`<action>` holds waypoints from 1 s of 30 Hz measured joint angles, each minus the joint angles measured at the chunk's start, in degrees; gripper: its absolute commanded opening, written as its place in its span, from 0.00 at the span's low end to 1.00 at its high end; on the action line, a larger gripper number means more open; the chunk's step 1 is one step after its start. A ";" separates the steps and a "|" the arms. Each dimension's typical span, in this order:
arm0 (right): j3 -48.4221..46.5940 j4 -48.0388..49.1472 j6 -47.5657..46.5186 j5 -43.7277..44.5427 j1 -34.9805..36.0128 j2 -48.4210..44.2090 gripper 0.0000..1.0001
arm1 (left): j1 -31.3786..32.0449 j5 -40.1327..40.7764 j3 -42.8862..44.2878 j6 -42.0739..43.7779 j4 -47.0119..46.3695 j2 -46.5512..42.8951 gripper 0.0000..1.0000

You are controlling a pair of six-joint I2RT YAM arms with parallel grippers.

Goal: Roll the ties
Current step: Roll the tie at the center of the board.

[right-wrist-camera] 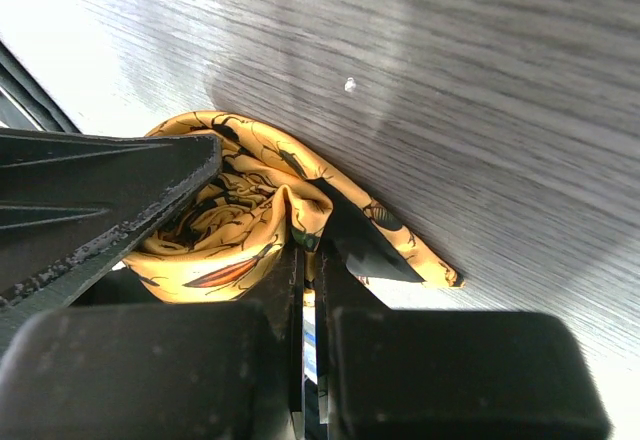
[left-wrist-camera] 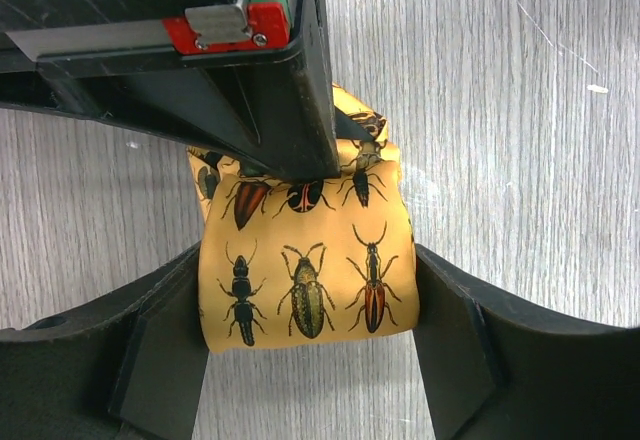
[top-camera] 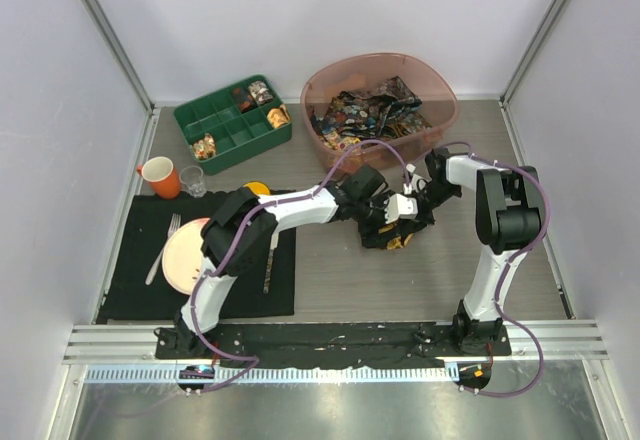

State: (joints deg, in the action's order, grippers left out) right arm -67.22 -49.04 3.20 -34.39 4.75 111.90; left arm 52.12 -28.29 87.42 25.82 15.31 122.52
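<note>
The yellow-orange tie (left-wrist-camera: 300,290), printed with beetles, sits as a loose roll on the wooden table (left-wrist-camera: 520,160). My left gripper (left-wrist-camera: 308,260) straddles the roll, one finger against each side. My right gripper (right-wrist-camera: 307,245) is shut, pinching a fold of the tie (right-wrist-camera: 220,240) at the roll's middle; its black body (left-wrist-camera: 270,80) covers the roll's far part in the left wrist view. In the top view both grippers, left (top-camera: 385,222) and right (top-camera: 405,210), meet over the tie (top-camera: 395,241) at the table's centre. Dark many-coloured ties (top-camera: 370,112) lie heaped in the pink bin (top-camera: 380,60).
A green compartment tray (top-camera: 232,120) with rolled ties stands at the back left. On the left, a black mat (top-camera: 140,290) holds a plate (top-camera: 185,255), fork (top-camera: 165,245) and knife (top-camera: 270,265); an orange mug (top-camera: 160,175) and a small glass (top-camera: 193,182) stand behind it.
</note>
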 measured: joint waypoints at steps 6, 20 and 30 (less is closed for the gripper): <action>0.11 0.15 -0.48 -0.07 0.00 0.00 0.01 | 0.00 0.00 2.60 -2.75 0.20 1.90 0.75; 0.28 0.48 -2.25 -0.15 0.15 -0.85 0.23 | 0.33 -0.81 2.82 -4.28 0.35 2.86 0.10; -1.92 -1.18 -7.74 -2.36 -10.12 -3.50 0.65 | 1.25 3.34 1.75 -0.57 1.09 1.79 0.02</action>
State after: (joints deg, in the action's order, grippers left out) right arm -69.14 -50.22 -4.54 -36.75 -5.37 108.40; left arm 53.36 -24.95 89.17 25.26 16.40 124.31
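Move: The tie's roll sits between the left hand's open fingers, its middle about 1 cm to the right of that hand and 1 cm below. From the right hand, whose shut fingertips still pinch the tie, that middle is some 2 cm left and 1 cm back, at nearly the same height. The pink bin stands about 25 cm ahead of the left hand and 3 cm to its left, its middle some 5 cm higher; the knife lies some 28 cm left and 5 cm back, 2 cm lower. Nudging about 1 cm right and then mostly back again while sinking 1 cm, the left hand closes its fingers on the two ends of the rolled tie. The right hand first keeps its pinch in place, then opens to about half and leaves to its right, forward and up, some 6 cm in all, away from the roll. ##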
